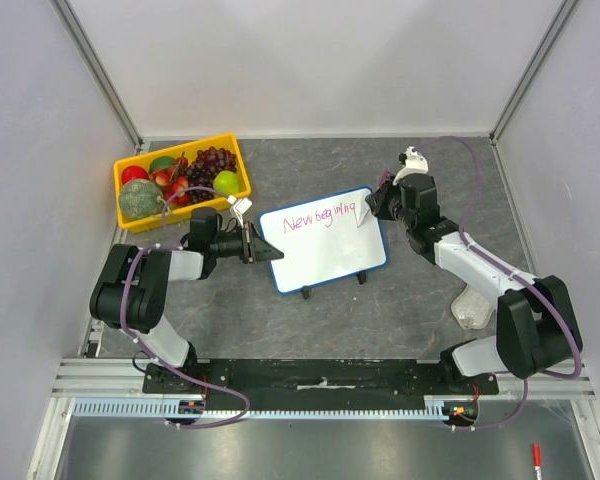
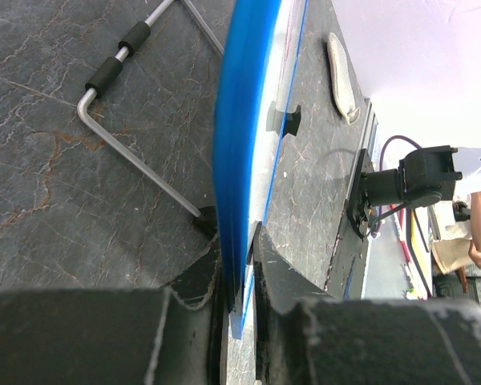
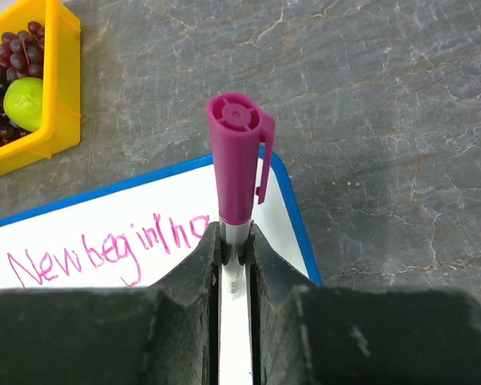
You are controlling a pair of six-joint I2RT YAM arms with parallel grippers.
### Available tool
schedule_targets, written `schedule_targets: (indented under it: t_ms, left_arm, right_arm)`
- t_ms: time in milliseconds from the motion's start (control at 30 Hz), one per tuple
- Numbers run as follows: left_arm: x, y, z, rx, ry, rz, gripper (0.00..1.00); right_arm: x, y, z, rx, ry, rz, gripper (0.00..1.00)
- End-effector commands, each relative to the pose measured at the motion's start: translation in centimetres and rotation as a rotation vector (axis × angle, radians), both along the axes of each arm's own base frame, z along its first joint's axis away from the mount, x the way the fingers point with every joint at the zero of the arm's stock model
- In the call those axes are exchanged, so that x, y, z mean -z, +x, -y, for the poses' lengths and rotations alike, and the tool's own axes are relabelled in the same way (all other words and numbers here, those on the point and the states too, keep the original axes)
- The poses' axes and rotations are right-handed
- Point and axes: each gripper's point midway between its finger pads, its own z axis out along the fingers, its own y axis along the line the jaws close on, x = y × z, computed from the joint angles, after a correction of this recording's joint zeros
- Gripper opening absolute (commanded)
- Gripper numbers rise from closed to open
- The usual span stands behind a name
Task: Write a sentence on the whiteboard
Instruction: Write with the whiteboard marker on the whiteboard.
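Note:
The whiteboard (image 1: 325, 255) stands tilted on its feet at mid-table, blue-framed. Its left edge (image 2: 239, 120) is pinched between the jaws of my left gripper (image 2: 239, 249), which is shut on it (image 1: 263, 247). The sentence (image 1: 320, 216) is pink handwriting on one line, reading roughly "New beginning" (image 3: 104, 253). My right gripper (image 3: 236, 237) is shut on a marker (image 3: 239, 160) with a magenta cap on its back end. It hovers over the board's upper right corner (image 1: 365, 210), at the end of the writing. The marker's tip is hidden.
A yellow tray (image 1: 180, 147) of fruit sits at the back left, close to the left arm. A clear crumpled object (image 1: 472, 305) lies by the right arm. A red pen (image 1: 536, 458) rests off the table, front right. The board's wire stand (image 2: 136, 160) juts out behind it.

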Motion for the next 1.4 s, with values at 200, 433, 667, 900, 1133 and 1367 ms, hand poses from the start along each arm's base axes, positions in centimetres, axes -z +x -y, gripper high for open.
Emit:
schedule_targets:
  t_ms: [200, 433, 667, 900, 1133, 1367]
  left_arm:
    - [0.8, 1.2, -0.5, -0.043, 0.062, 0.054, 0.02]
    - [0.7, 1.3, -0.5, -0.044, 0.063, 0.057, 0.02]
    - [0.7, 1.3, -0.5, -0.044, 0.063, 0.059, 0.02]
    - [0.8, 1.2, -0.5, -0.044, 0.064, 0.054, 0.02]
    - [0.7, 1.3, -0.5, -0.043, 0.062, 0.058, 0.02]
    - [0.7, 1.3, -0.5, -0.043, 0.062, 0.058, 0.02]
  right_arm:
    - [-0.9, -0.3, -1.0, -0.047, 0.05, 0.024, 0.0]
    - [-2.8, 1.0, -2.2, -0.064, 0.119, 0.055, 0.0]
    - [-6.0, 1.1, -2.5, -0.073, 0.159, 0.117, 0.0]
    - [-8.1, 1.5, -0.4, -0.005, 0.146, 0.17, 0.0]
    - [-8.2, 2.9, 1.5, 0.069, 0.12, 0.177, 0.0]
    - [-7.6, 4.2, 1.9, 0.094, 0.114, 0.165, 0.0]
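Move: The right hand holds the marker with its tip at the unfinished last letter g, whose middle lies about 4 cm left, 2 cm ahead and 3 cm below. The whiteboard's upper right corner is some 4 cm ahead, 1 cm left and 1 cm lower; the board's middle is 11 cm left, 2 cm back and 8 cm down. From the left hand, gripping the board's left edge, that g lies about 18 cm right, 6 cm ahead and 6 cm up. Marker held, the right hand hooks 2 cm left along the board, then climbs about 6 cm, swinging right. ##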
